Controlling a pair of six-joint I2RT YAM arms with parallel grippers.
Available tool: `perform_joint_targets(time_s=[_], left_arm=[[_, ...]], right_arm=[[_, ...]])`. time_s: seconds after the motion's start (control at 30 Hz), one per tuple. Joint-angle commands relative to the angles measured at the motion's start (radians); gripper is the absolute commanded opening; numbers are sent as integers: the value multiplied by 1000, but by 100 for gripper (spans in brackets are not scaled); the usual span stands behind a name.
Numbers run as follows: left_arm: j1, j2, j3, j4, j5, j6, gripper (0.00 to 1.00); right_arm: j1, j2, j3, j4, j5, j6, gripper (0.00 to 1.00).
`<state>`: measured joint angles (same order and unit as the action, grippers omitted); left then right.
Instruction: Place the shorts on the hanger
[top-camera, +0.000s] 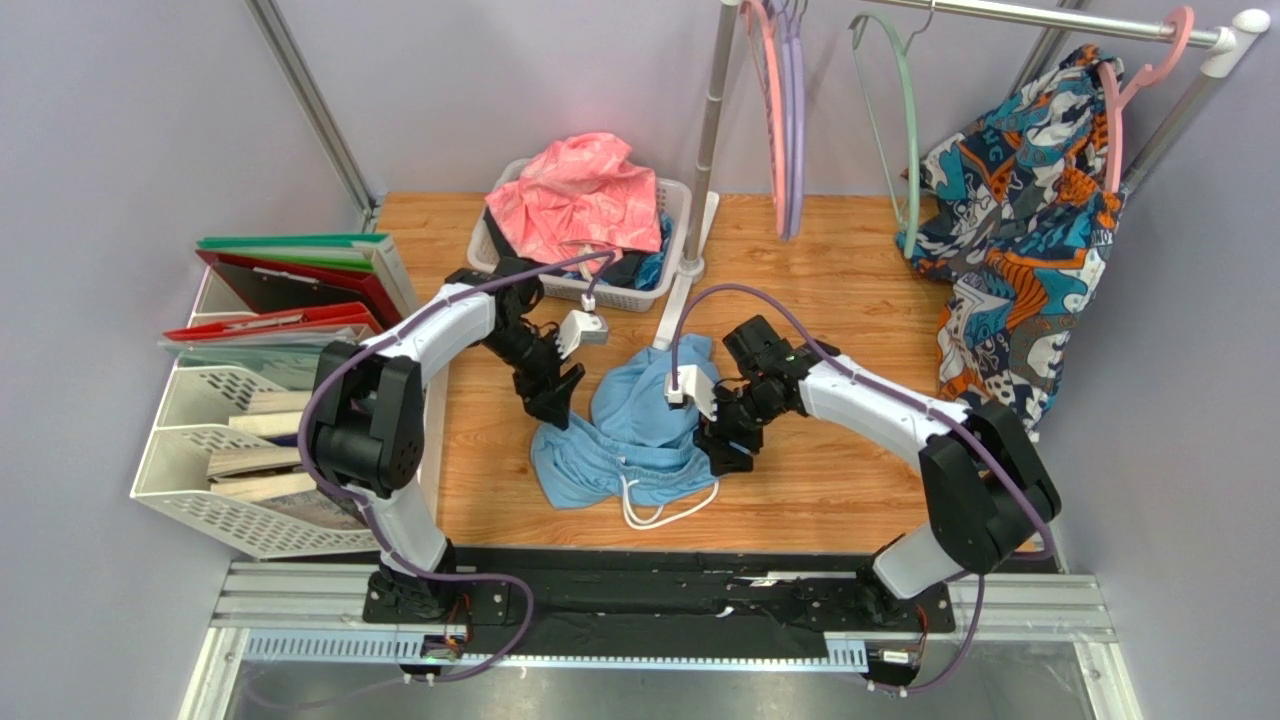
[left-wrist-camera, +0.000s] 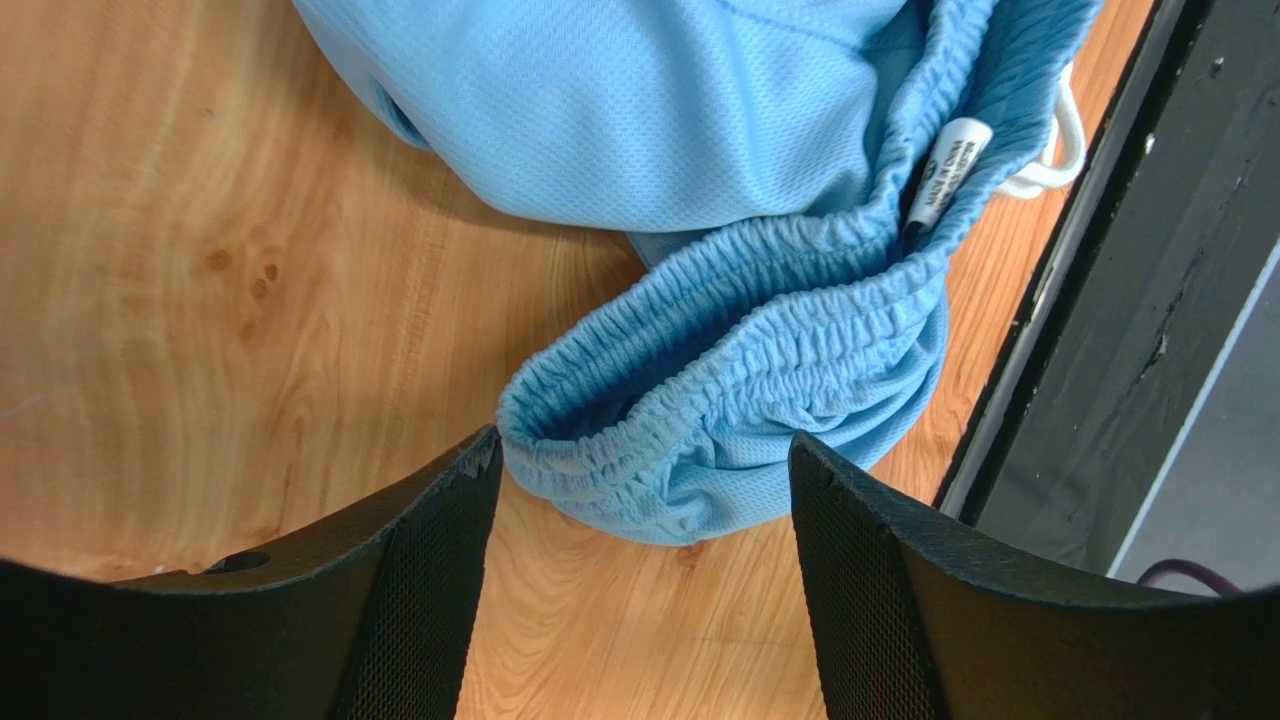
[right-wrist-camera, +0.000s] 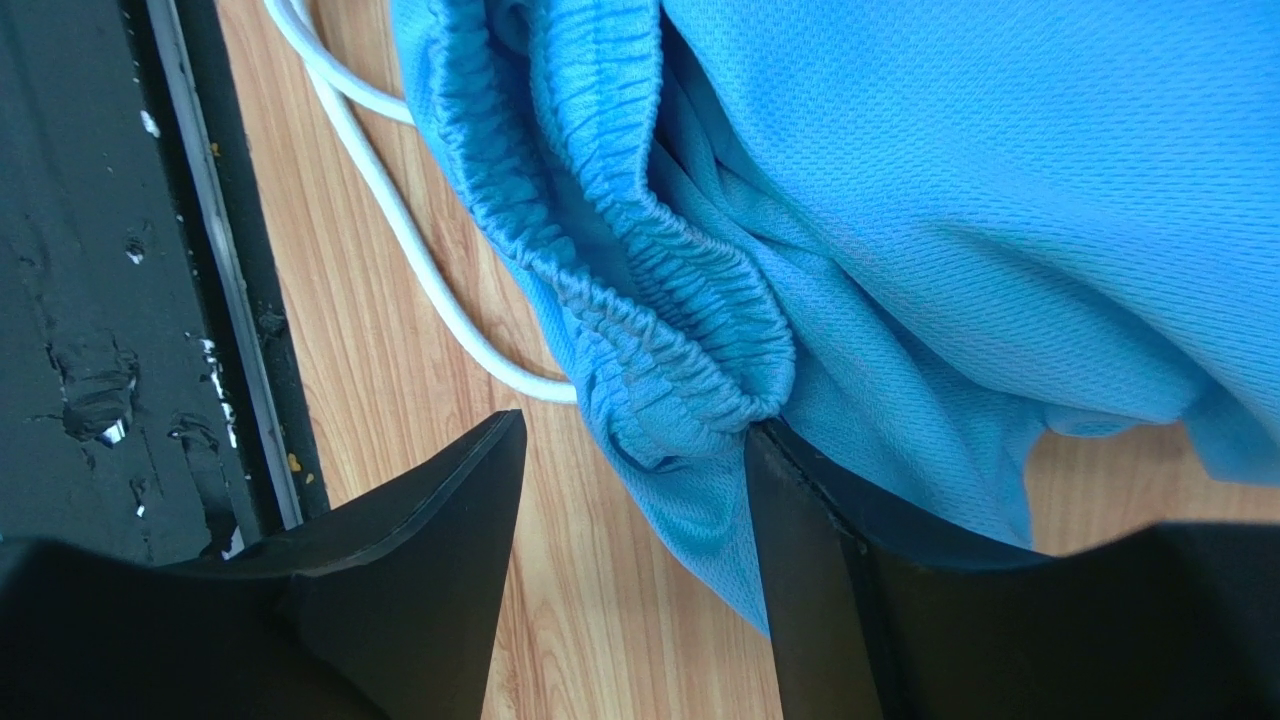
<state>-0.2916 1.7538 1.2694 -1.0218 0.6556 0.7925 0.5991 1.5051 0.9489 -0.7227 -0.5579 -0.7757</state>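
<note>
The light blue shorts (top-camera: 646, 420) lie crumpled in the middle of the wooden table, their white drawstring (top-camera: 669, 510) trailing toward the near edge. My left gripper (top-camera: 553, 402) is open at their left end; in the left wrist view a fold of elastic waistband (left-wrist-camera: 706, 405) sits just ahead of the spread fingers (left-wrist-camera: 643, 450). At the shorts' right side my right gripper (top-camera: 721, 443) has its jaws apart around the waistband (right-wrist-camera: 661, 360), fabric against the right finger, not pinched (right-wrist-camera: 631, 428). The mint-green hanger (top-camera: 906, 135) hangs on the rail at the back right.
A white basket (top-camera: 679, 203) holding a pink cloth (top-camera: 579, 188) stands behind the shorts. Pink and lilac hangers (top-camera: 783, 120) and a patterned garment (top-camera: 1029, 225) hang from the rail. File trays (top-camera: 211, 450) and folders (top-camera: 286, 278) line the left edge. A black base rail (top-camera: 676, 593) borders the front.
</note>
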Motion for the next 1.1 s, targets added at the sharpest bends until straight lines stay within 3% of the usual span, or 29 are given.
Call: perform_joint_targets(time_s=[0.0, 0.3, 0.4, 0.47, 0.5, 0.53, 0.57, 0.67, 0.87, 1.07], left_arm=[[6, 33, -21, 26, -2, 24, 74], [6, 58, -50, 31, 10, 62, 76], [8, 67, -53, 45, 7, 56, 74], [8, 69, -50, 49, 16, 51, 67], [8, 67, -45, 45, 24, 47, 54], [8, 61, -39, 37, 30, 45, 45], [8, 49, -36, 31, 51, 44, 29], [8, -34, -30, -3, 93, 16, 0], [8, -293, 67, -116, 148, -82, 0], [6, -491, 346, -116, 128, -263, 0]], right_arm=[[4, 59, 16, 61, 4, -27, 60], [5, 76, 27, 89, -19, 26, 53], [4, 76, 25, 92, -11, 38, 33], [5, 78, 31, 91, -2, 49, 23], [5, 75, 36, 83, 3, 56, 9], [5, 64, 45, 63, 10, 62, 3], [5, 54, 53, 51, 16, 69, 0], [1, -29, 86, -23, 30, 104, 0], [-21, -280, 203, -178, 94, 162, 0], [-24, -408, 468, -245, 275, 207, 0]])
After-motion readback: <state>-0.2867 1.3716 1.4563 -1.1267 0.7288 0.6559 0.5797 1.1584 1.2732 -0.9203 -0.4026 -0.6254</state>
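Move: The left end of the shorts' waistband lies between the left hand's open fingers, roughly 3 cm below and 1 cm back of it. The right end lies likewise under the right hand, about 2 cm below and 1 cm ahead. From the right hand, the white drawstring loops some 7 cm left and 7 cm back, on the table; from the left hand, the laundry basket stands around 21 cm ahead and 4 cm to the right. Both hands pinch the two ends of the shorts' waistband: they sink a last 2–3 cm with fingers open around the cloth, pause low, then shut. Keeping their hold, they rise together, faster and faster, by some 20 cm from the table, each wrist tipping its fingers upward about 20 degrees, the right also turning slightly clockwise. ##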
